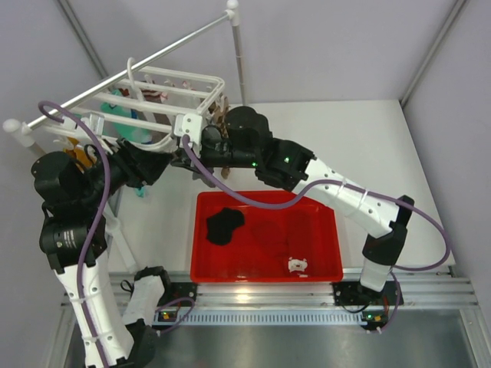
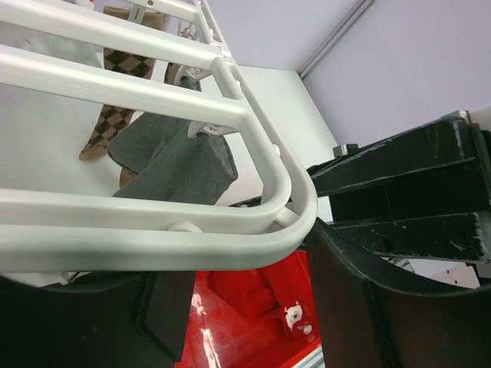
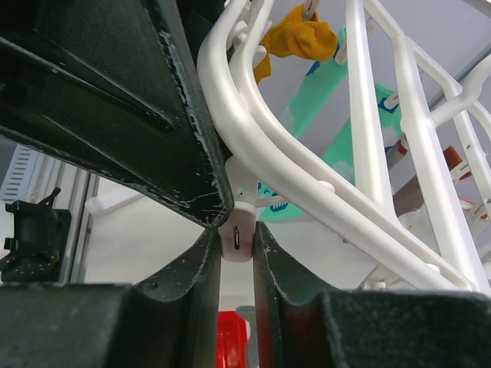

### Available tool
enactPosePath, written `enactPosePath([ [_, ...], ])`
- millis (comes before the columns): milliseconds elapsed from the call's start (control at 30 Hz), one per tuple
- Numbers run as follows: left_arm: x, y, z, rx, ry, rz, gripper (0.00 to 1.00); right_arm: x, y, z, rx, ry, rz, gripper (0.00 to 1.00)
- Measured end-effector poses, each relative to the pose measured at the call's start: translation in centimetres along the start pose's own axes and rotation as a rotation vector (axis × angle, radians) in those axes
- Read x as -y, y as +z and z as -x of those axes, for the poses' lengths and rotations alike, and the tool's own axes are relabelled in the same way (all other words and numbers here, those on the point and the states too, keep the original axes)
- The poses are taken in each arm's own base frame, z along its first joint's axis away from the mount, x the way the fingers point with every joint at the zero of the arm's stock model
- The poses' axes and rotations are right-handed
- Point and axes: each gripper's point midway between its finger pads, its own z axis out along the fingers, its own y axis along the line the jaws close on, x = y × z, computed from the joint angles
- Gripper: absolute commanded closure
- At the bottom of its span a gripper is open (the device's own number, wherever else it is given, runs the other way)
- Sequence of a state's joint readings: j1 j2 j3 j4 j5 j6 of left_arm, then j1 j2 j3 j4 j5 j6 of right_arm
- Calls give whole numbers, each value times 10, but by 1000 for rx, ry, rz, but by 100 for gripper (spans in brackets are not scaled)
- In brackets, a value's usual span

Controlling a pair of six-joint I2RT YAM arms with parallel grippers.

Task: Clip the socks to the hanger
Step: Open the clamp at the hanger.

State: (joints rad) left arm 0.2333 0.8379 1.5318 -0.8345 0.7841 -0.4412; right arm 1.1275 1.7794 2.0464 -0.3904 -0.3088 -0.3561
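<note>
The white slatted hanger (image 1: pixel 165 96) hangs from the rail at the back left. My right gripper (image 1: pixel 193 150) (image 3: pixel 236 244) is shut on one small white clip (image 3: pixel 238 230) under the hanger's near right corner. Beside it, my left gripper (image 1: pixel 165 162) (image 2: pixel 249 264) stands open, and the hanger's rounded corner (image 2: pixel 291 207) crosses the gap and touches one finger (image 2: pixel 360 299). A black sock (image 1: pixel 224 225) and two dark red socks (image 1: pixel 270 228) (image 1: pixel 301 226) lie in the red tray (image 1: pixel 201 253).
The metal rail (image 1: pixel 130 69) with white-capped poles carries the hanger. Teal (image 3: pixel 349 146), orange-yellow (image 3: pixel 299 34), brown checked (image 2: pixel 103 130) and dark grey (image 2: pixel 180 165) socks hang from its clips. A small white-patterned piece (image 1: pixel 298 265) lies in the tray.
</note>
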Motion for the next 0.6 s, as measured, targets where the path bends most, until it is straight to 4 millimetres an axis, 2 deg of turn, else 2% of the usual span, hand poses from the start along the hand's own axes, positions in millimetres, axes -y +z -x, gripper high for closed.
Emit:
enactPosePath([
  [267, -7, 2, -1, 8, 29, 20, 49, 0, 7, -3, -22, -18, -15, 100],
  [500, -13, 4, -5, -5, 40, 27, 71, 2, 12, -12, -45, -24, -30, 100],
  [600, -14, 4, -6, -5, 46, 27, 89, 3, 13, -13, -50, -28, -35, 100],
])
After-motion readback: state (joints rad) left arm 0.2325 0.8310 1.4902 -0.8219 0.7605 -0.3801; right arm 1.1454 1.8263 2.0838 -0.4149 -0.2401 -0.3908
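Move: The clamp hangs under the near right corner of the hanger, its lower end already pinched by the right hand, its middle about 1 cm above that hand. From the left hand it lies roughly 1 cm ahead and 2 cm below, between the still-open fingers; the hanger corner is some 3 cm above and 1 cm ahead. The mint sock hangs about 9 cm ahead, 8 cm left and 8 cm lower, the gray sock some 10 cm ahead, 9 cm right and 12 cm lower. Just under the hanger corner the left fingers close around the clamp's upper part, from wide to about a third open, seeming to meet it near the end, while that hand sinks about 1 cm, easing slightly forward and left. The right hand keeps its pinch on the clamp's lower end and goes with it, down, left and forward by a centimetre or so each. ##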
